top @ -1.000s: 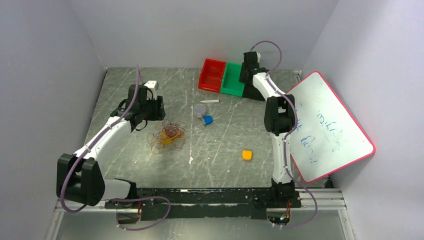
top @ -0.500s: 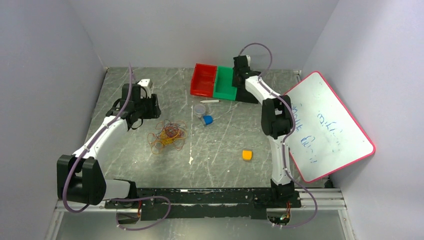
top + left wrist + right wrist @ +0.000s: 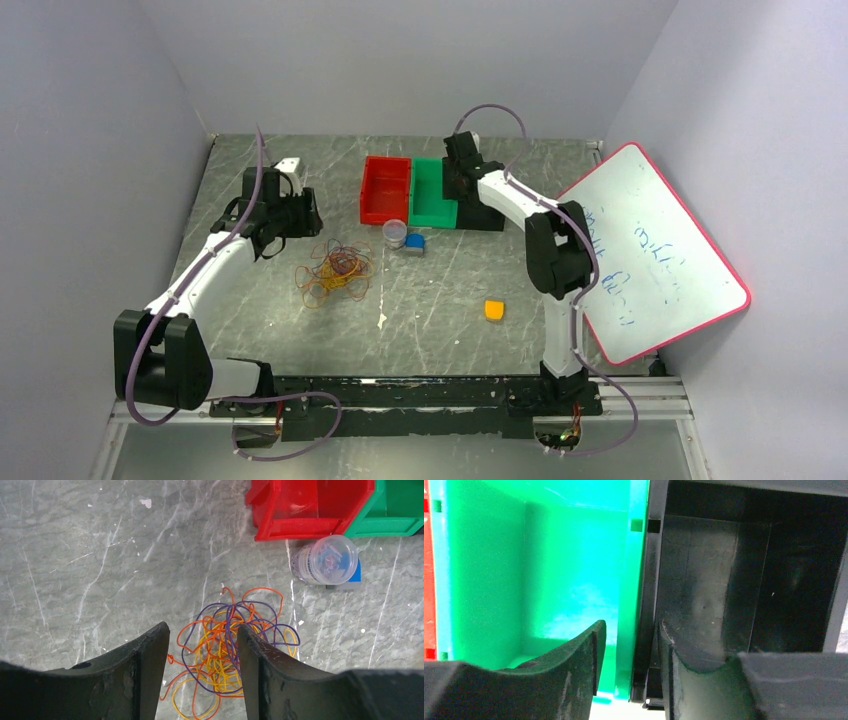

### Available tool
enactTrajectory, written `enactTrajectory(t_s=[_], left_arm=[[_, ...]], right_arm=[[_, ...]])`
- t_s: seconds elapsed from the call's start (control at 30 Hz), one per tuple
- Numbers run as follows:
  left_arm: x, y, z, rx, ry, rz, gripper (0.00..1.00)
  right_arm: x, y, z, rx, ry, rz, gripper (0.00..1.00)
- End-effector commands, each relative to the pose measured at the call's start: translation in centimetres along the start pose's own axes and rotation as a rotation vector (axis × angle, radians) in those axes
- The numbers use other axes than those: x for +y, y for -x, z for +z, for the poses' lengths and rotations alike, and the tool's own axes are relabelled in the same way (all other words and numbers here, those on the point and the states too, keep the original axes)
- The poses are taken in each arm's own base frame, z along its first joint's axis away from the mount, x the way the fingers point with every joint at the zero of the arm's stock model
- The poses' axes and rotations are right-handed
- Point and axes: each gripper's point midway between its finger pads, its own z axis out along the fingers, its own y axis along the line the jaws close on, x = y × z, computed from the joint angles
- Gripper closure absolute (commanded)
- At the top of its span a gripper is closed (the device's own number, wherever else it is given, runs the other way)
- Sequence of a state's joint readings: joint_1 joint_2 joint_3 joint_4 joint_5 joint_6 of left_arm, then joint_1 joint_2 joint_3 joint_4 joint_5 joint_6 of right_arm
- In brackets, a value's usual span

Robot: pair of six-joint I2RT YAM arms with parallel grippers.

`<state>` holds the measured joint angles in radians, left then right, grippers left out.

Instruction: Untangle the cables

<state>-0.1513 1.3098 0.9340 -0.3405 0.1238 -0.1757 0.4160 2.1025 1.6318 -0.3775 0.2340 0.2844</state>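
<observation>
The cables (image 3: 335, 270) lie in one tangled heap of thin orange, yellow and purple loops on the grey table (image 3: 450, 290). My left gripper (image 3: 285, 215) hovers just to the heap's far left. In the left wrist view the cables (image 3: 235, 650) show on the table between and past the fingers; this gripper (image 3: 201, 630) is open and holds nothing. My right gripper (image 3: 455, 185) is far from the cables, at the bins. In the right wrist view the gripper (image 3: 630, 625) stands open astride two adjoining walls, one finger in the green bin (image 3: 549, 570), the other in the black bin (image 3: 724, 580).
A red bin (image 3: 385, 190), the green bin (image 3: 432, 192) and the black bin (image 3: 482, 212) stand in a row at the back. A clear jar (image 3: 395, 232) and a blue block (image 3: 415, 241) sit just in front. An orange block (image 3: 494, 310) lies mid-right. A whiteboard (image 3: 650, 250) leans at the right.
My right arm has swept left and nearer, and the row of bins slid with it up to the jar, covering the white marker. The left gripper drew back slightly from the heap.
</observation>
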Motion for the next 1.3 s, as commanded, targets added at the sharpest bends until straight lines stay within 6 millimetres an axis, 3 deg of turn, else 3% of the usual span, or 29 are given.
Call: enactTrajectory(t_s=[0.0, 0.13, 0.33, 0.4, 0.53, 0.63, 0.77, 1.0, 1.27], left_arm=[[-0.9, 0.8, 0.0, -0.026, -0.063, 0.006, 0.42], [-1.5, 0.2, 0.2, -0.008, -0.099, -0.012, 0.39], [-2.2, -2.2, 1.2, 0.075, -0.073, -0.066, 0.38], [-2.1, -3.1, 1.7, 0.106, -0.038, -0.087, 0.38], [-3.2, -4.0, 3.0, 0.141, -0.057, -0.085, 0.39], [-4.1, -5.3, 3.9, 0.189, -0.029, -0.051, 0.40], [-5.9, -8.6, 4.1, 0.267, -0.046, -0.032, 0.41], [-10.6, -13.1, 3.7, 0.353, -0.164, -0.016, 0.44], [-17.8, -13.6, 2.0, 0.353, -0.358, 0.086, 0.45]], right_arm=[[-0.1, 3.1, -2.9, -0.074, 0.000, 0.009, 0.49], [-0.5, 7.2, -6.1, -0.170, -0.012, 0.020, 0.36], [0.4, 8.4, -11.6, -0.285, 0.122, 0.035, 0.29], [0.6, 7.9, -13.8, -0.328, 0.185, 0.067, 0.28], [0.3, 4.6, -15.4, -0.340, 0.240, 0.152, 0.27], [-0.7, 2.2, -15.5, -0.336, 0.227, 0.210, 0.26], [-2.2, -0.7, -15.3, -0.320, 0.184, 0.215, 0.27], [-1.0, -1.8, -16.6, -0.312, 0.283, 0.097, 0.26], [0.0, -2.7, -18.3, -0.356, 0.388, 0.076, 0.26]])
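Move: The left hand, half open, has the cable tangle about 7 cm back, 4 cm to its right and 11 cm below. From that hand the clear jar is 17 cm right and level, the red bin 15 cm right and 11 cm ahead. The right hand straddles the green-black bin wall, the green bin 5 cm left, the black 6 cm right, both some 3 cm ahead; the cables lie 17 cm back, 28 cm left. Left hand sweeps about 15 cm right, back and down into the cables; right releases the bins, rising back. ##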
